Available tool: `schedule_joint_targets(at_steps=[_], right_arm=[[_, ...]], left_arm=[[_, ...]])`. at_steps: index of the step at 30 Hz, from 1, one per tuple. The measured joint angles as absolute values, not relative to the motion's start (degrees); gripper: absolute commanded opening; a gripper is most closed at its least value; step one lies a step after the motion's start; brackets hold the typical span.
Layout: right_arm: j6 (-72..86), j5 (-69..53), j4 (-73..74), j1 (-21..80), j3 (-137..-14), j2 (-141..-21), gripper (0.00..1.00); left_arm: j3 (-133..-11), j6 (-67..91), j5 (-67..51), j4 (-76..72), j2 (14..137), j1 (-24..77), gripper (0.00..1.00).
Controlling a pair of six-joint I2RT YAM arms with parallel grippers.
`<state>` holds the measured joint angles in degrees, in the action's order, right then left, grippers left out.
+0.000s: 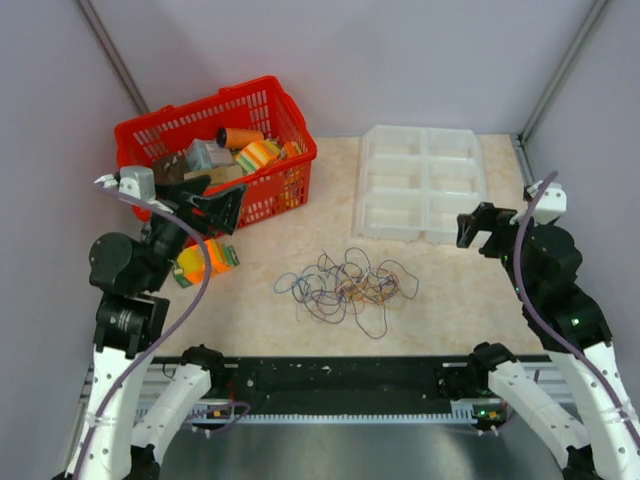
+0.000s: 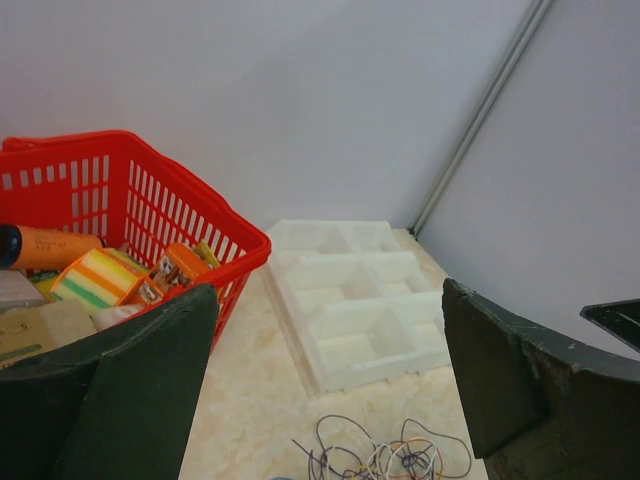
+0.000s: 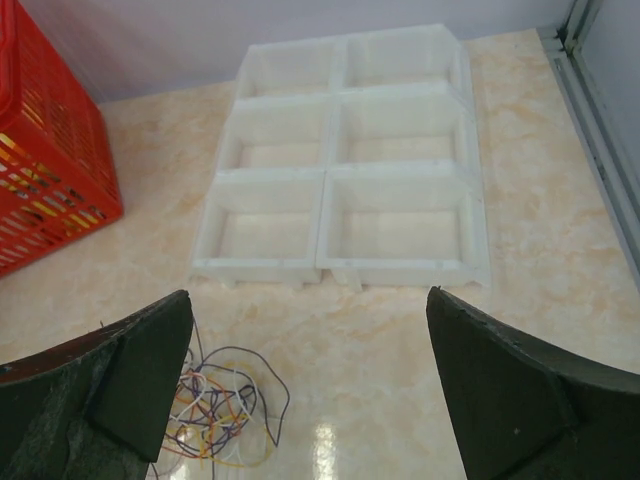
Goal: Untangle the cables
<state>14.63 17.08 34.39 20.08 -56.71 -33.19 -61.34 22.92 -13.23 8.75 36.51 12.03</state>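
Note:
The cables [image 1: 345, 285] lie as one tangled heap of thin purple, dark blue, orange, yellow and white wires on the beige table, midway between the arms. My left gripper [image 1: 222, 212] hangs open above the table to the left of the heap, beside the red basket. My right gripper [image 1: 478, 232] is open too, raised to the right of the heap near the white tray. In the left wrist view the cables [image 2: 400, 455] show at the bottom edge, below the wide jaws of the left gripper [image 2: 328, 300]. In the right wrist view the cables [image 3: 215, 410] sit low left by the right gripper [image 3: 308, 300]. Neither gripper touches them.
A red basket [image 1: 215, 105] full of mixed items stands at the back left. A white six-compartment tray [image 1: 422, 130] sits at the back right. A striped orange and green block [image 1: 205, 260] lies on the table by the left arm. Grey walls enclose the table.

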Motion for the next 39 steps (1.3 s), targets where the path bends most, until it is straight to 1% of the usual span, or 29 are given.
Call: schedule_joint_targets(at_steps=[5,8,14,15,17,19,21,24,26,27,29,31,33,36,39], right_arm=[[18.79,17.17,36.18,20.08,-56.69,-39.83,0.99],[22.39,14.68,36.4,20.05,-56.23,-43.22,0.99],[25.12,1.96,33.34,20.05,-49.47,-43.27,0.99],[25.1,-0.4,32.8,20.05,-48.38,-43.72,0.98],[25.06,-6.85,31.03,20.36,-46.41,-46.52,0.96],[24.93,-9.04,29.28,23.57,-46.11,-51.33,0.95],[24.62,-9.04,27.22,30.57,-46.3,-57.17,0.9],[25.21,-9.61,23.66,40.1,-46.76,-64.27,0.78],[26.37,-10.24,19.57,43.92,-46.72,-68.07,0.72],[27.0,-10.22,17.17,44.77,-46.44,-69.41,0.69],[27.7,-9.39,12.64,45.23,-45.25,-71.02,0.64],[27.4,-8.54,10.22,45.21,-44.56,-71.92,0.53],[25.96,-8.1,7.64,45.21,-44.77,-73.78,0.44],[23.53,-8.27,5.52,45.21,-46.26,-77.91,0.43],[21.17,-9.37,3.75,45.21,-47.77,-81.95,0.47]], left_arm=[[-61.52,24.77,-15.7,11.9,41.1,12.03,0.93],[-58.94,26.7,-18.92,12.05,43.18,12.03,0.92],[-50.94,30.5,-27.59,11.84,45.6,12.03,0.91],[-48.8,31.79,-29.3,11.05,45.6,12.03,0.91],[-43.86,34.72,-32.69,8.51,45.47,12.14,0.9],[-38.46,38.02,-35.18,5.61,45.54,13.1,0.88],[-34.54,40.49,-35.7,4.23,45.76,15.75,0.85],[-33.21,42.13,-34.87,3.55,47.97,23.4,0.73],[-33.21,42.52,-33.71,2.11,49.76,28.21,0.67],[-33.21,42.52,-33.41,1.85,50.46,29.65,0.65],[-33.19,42.74,-32.38,1.74,51.68,31.57,0.64],[-32.75,43.0,-30.83,1.63,51.68,31.92,0.64],[-31.4,43.2,-29.41,1.43,50.7,31.94,0.64],[-28.62,43.48,-27.68,1.78,49.45,31.92,0.63],[-26.28,43.92,-26.63,2.59,49.15,31.92,0.63]])
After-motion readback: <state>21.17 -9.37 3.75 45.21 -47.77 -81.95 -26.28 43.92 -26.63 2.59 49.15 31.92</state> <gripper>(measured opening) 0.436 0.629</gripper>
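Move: The cable tangle's middle lies roughly 21 cm to the left hand's right, nearly level with it front to back and some 44 cm below; from the right hand it is about 26 cm to the left, also nearly level, and 31 cm down. The white tray sits about 24 cm ahead of the right hand and 9 cm to its left. From the left hand, the red basket is some 24 cm ahead and 7 cm left, the orange packet 5 cm ahead and 12 cm left. Both open hands swoop inward onto the cable tangle: the left sinks about 30 cm while travelling some 13 cm right, easing forward a little before drawing back, its fingers tipping down steeply and turning clockwise as they close by about a third. The right sweeps about 26 cm left and 22 cm down over the table to the tangle, tipping down and turning some 45 degrees counter-clockwise while its fingers narrow to under half open, neither hand visibly touching a cable yet. ##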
